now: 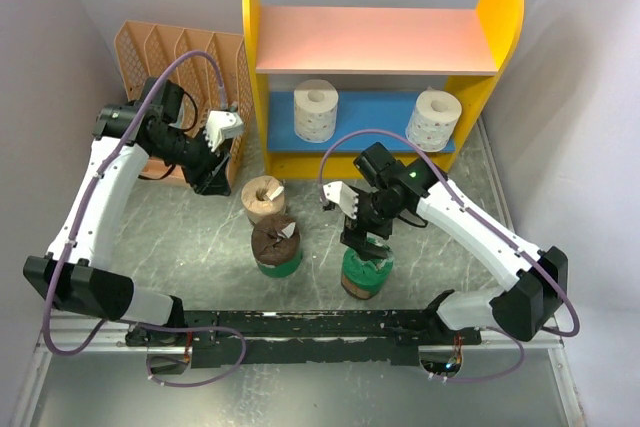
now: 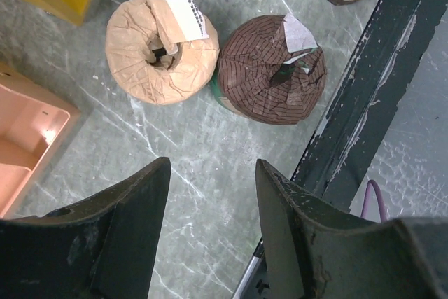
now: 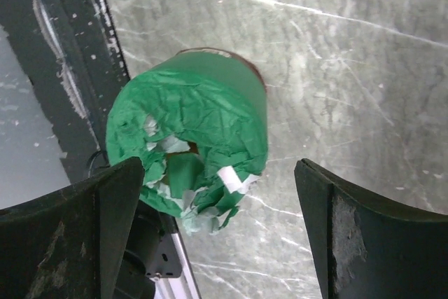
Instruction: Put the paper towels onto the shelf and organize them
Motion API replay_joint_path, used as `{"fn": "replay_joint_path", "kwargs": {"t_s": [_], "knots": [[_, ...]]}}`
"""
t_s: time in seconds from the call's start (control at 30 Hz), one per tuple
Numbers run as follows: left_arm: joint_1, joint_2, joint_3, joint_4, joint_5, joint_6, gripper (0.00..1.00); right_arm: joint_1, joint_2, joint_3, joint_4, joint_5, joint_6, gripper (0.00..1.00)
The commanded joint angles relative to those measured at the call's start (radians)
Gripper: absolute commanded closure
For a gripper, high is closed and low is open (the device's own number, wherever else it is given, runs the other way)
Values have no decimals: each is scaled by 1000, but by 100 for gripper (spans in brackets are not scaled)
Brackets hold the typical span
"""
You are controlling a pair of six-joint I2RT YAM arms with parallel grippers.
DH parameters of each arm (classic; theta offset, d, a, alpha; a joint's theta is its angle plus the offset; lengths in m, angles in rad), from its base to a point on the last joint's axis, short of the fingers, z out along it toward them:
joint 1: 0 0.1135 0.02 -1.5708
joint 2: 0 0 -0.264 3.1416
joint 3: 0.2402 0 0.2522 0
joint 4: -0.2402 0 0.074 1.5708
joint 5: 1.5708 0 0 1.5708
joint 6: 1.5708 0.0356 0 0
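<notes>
The shelf (image 1: 262, 67) stands at the back, with yellow side panels, a pink top board and a blue lower board. On that blue board stand two white paper towel rolls (image 1: 316, 110) (image 1: 434, 119). A tan roll (image 1: 264, 199) (image 2: 161, 50) sits on the table beside a brown roll with a green wrap (image 1: 276, 247) (image 2: 271, 68). My left gripper (image 1: 214, 183) (image 2: 212, 166) hangs open left of these two rolls, with nothing between its fingers. Just above a third, green-wrapped roll (image 1: 366, 273) (image 3: 189, 131), my right gripper (image 1: 362, 245) (image 3: 218, 166) is open, and the roll lies nearer its left finger.
A peach slotted file organizer (image 1: 185, 62) (image 2: 28, 138) stands left of the shelf, close behind my left gripper. A black rail (image 1: 320, 325) (image 3: 63, 68) runs along the near table edge, right beside the green-wrapped roll. Walls close in on both sides.
</notes>
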Motion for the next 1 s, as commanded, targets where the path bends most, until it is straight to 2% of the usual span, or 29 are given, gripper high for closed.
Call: {"fn": "replay_joint_path", "kwargs": {"t_s": [0.0, 0.17, 0.3, 0.6, 0.97], "knots": [[-13, -20, -8, -23, 7, 27, 37, 6, -24, -18, 90, 71, 25, 11], [-53, -8, -50, -26, -52, 25, 34, 6, -26, -65, 125, 149, 6, 14], [-94, -25, -73, -7, -97, 7, 34, 6, -25, -80, 124, 144, 4, 15], [-108, -33, -105, 14, -110, 4, 34, 6, -16, -135, 117, 108, 8, 17], [-113, -41, -109, 22, -122, 1, 34, 6, 19, -152, 125, 79, 0, 34]]}}
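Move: The green roll's middle is about 3 cm back and 1 cm right of the right hand point, some 10 cm below. The brown roll stands about 19 cm left and 2 cm ahead of that hand. From the left hand, the green roll lies roughly 11 cm back, 30 cm right; the brown roll 6 cm back, 10 cm right; the tan roll 5 cm ahead, 7 cm right; all about 21 cm below. Lower the right gripper about 4.5 cm to the top of the green roll at its far wall, easing some 2 cm forward at first, then drawing back and slightly right as it sinks; narrow the wide-open fingers by about a quarter without gripping yet. Meanwhile let the open left gripper sink about 3 cm and draw back 2 cm, high above the table beside the tan and brown rolls. ##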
